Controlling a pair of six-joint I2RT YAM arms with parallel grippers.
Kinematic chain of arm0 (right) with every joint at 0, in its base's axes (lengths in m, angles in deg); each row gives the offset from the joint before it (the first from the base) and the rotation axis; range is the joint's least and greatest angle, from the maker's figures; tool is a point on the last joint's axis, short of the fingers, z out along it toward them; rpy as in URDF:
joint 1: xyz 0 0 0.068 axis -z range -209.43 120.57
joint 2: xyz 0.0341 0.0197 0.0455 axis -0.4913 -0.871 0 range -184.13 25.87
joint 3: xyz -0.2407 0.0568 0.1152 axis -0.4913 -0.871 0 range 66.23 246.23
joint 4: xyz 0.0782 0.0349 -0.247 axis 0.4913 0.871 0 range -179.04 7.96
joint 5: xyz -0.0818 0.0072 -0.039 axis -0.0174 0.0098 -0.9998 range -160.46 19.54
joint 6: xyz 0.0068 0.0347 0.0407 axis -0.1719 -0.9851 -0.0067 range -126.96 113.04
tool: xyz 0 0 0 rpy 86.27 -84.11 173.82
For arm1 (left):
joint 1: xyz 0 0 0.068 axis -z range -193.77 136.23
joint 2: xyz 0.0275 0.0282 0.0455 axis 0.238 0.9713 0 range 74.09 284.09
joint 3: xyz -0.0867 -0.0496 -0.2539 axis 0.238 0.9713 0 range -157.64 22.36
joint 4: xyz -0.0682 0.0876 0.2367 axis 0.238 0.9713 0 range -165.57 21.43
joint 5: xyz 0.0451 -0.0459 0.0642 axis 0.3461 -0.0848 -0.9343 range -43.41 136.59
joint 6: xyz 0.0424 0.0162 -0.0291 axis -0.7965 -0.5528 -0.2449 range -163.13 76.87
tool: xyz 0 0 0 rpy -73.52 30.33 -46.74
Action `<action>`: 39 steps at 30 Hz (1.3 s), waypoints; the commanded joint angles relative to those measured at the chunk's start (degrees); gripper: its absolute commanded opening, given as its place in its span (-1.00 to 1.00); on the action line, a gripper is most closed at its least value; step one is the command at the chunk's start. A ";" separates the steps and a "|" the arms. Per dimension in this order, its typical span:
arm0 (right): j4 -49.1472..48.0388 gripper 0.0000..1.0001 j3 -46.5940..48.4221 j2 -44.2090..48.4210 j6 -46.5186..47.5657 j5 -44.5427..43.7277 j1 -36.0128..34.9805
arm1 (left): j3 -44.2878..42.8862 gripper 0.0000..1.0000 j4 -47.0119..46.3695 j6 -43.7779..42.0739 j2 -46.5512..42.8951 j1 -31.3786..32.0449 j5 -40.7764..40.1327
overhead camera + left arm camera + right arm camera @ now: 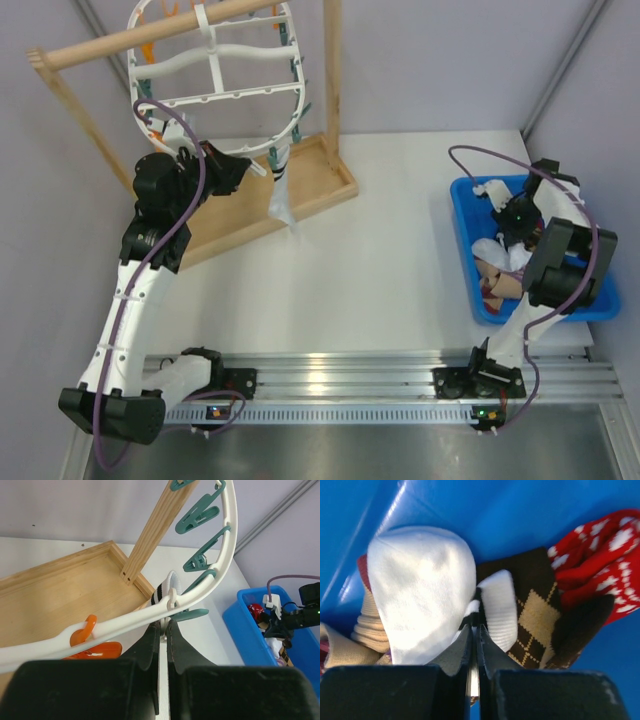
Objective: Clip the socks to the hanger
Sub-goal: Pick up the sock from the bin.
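Observation:
The white hanger (240, 50) hangs from the wooden pole, with its rim (125, 622) crossing the left wrist view. My left gripper (255, 170) (164, 626) is shut on a small white part just under that rim. A white sock with dark bands (281, 200) hangs beside it from a teal clip, its cuff (161, 594) just below the rim. My right gripper (508, 226) (476, 626) is down in the blue bin, shut on the banded cuff of another white sock (420, 585). Argyle (540, 615), red (600, 560) and tan striped (367, 627) socks lie around it.
The wooden rack's tray base (335, 190) and upright post (150, 535) stand right behind the hanger. Teal clips (197, 517) and an orange clip (95, 650) line the rim. The blue bin (465, 250) (240, 615) sits at the table's right edge.

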 commanded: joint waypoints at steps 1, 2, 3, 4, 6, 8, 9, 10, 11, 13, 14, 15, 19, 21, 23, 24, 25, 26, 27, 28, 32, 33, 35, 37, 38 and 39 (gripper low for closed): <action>0.29 -1.00 4.93 4.54 -0.74 6.75 0.11 | 0.58 -1.00 -0.08 -0.42 -0.99 -0.14 0.51; 0.47 -1.00 5.80 5.25 -1.44 10.00 0.63 | 0.58 -1.00 -0.17 -0.34 -0.99 -0.14 0.51; 0.21 -1.00 7.38 5.87 -3.71 15.43 1.07 | 0.49 -1.00 -0.26 -0.25 -0.90 -0.14 0.51; 0.47 -1.00 8.44 6.66 -4.60 17.83 1.69 | 0.58 -1.00 -0.26 -0.25 -0.90 -0.14 0.60; 0.04 -1.00 10.46 7.63 -7.40 25.36 2.48 | 0.40 -1.00 -0.26 -0.16 -0.99 -0.14 0.69; -0.58 -1.00 11.26 9.73 -8.56 31.01 3.80 | 0.14 -1.00 -0.17 0.02 -0.81 -0.14 0.86; -0.58 -1.00 11.61 10.61 -9.08 36.61 4.15 | -0.21 -1.00 -0.17 0.10 -0.72 -0.14 0.95; -0.23 -1.00 11.79 12.27 -8.74 39.71 4.76 | -0.30 -1.00 -0.17 0.19 -0.64 -0.14 1.04; 0.73 -1.00 11.79 13.25 -8.04 42.79 4.77 | -0.39 -1.00 -0.17 0.19 -0.46 -0.14 1.13; 1.00 -1.00 11.70 15.88 -6.72 48.08 4.33 | -0.56 -1.00 -0.26 0.37 -0.46 -0.14 1.30; 0.48 -1.00 11.53 16.59 -6.54 48.87 4.16 | -0.56 -1.00 -0.26 0.46 -0.55 -0.14 1.30; -0.57 -1.00 10.74 17.29 -6.19 49.06 4.15 | -0.48 -1.00 -0.35 0.46 -0.55 -0.14 1.39; -1.91 -1.00 8.80 18.01 -4.09 44.93 4.15 | -0.30 -1.00 -0.43 0.63 -0.55 -0.14 1.39; 1.77 -1.00 9.50 15.99 -3.20 42.83 4.07 | -0.13 -1.00 -0.70 0.72 -0.55 -0.14 1.48; 2.84 -1.00 9.50 12.13 -5.13 40.98 4.15 | 0.05 -1.00 -0.87 0.89 -0.46 -0.14 1.48; 4.85 -1.00 9.42 10.64 -5.31 40.01 4.33 | 0.31 -1.00 -0.96 0.98 -0.55 -0.14 1.57; 5.22 -1.00 9.24 7.84 -5.14 39.83 4.50 | 0.40 -1.00 -1.05 1.16 -0.55 -0.14 1.57; 5.05 -1.00 8.81 6.50 -6.27 39.65 4.68 | 0.49 -1.00 -1.31 1.16 -0.46 -0.14 1.57; 4.09 -1.00 7.58 5.36 -7.58 39.57 4.68 | 0.58 -1.00 -1.23 1.25 -0.37 -0.14 1.74; 0.86 -1.00 6.79 3.61 -9.16 39.48 4.77 | 0.58 -1.00 -1.31 1.25 -0.28 -0.14 1.66; -11.81 -1.00 2.83 1.48 -17.59 37.82 4.95 | 0.14 -1.00 -0.87 0.90 -0.20 -0.14 1.39; -14.01 -1.00 1.69 1.04 -18.92 36.85 5.03 | 0.14 -1.00 -0.87 0.81 -0.20 -0.14 1.57; -16.66 -1.00 1.77 -1.15 -18.68 34.31 5.03 | 0.05 -1.00 -0.79 0.72 -0.20 -0.14 1.39; -17.01 -0.99 1.95 -3.52 -18.06 31.84 5.03 | -0.04 -1.00 -0.70 0.55 -0.11 -0.14 1.48; -16.84 -0.90 2.12 -4.05 -16.84 29.05 5.03 | -0.04 -1.00 -0.70 0.54 -0.02 -0.14 1.39; -16.67 -0.84 2.12 -5.28 -16.13 27.71 5.12 | -0.04 -1.00 -0.78 0.54 -0.02 -0.14 1.30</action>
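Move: The right gripper is already shut on the striped part of the white sock. The clear floor in the bin's far-left part, where it will be laid, is about 7 cm ahead and 7 cm left, some 2 cm lower. The argyle sock lies 2 cm ahead and 4 cm right, the red sock 7 cm ahead and 5 cm right, the tan sock 6 cm back and 6 cm left. From the left hand that clear spot is roughly 49 cm right, 7 cm ahead and 33 cm below. Keep the right fingers on the white sock's striped part and lift it fast, about 20 cm, swinging left and a little forward as the fingertips tilt out to the left some 30 degrees. Then reverse and lower it almost all the way back into the bin, easing forward and slightly right again at the bottom, over the clear far-left floor. ##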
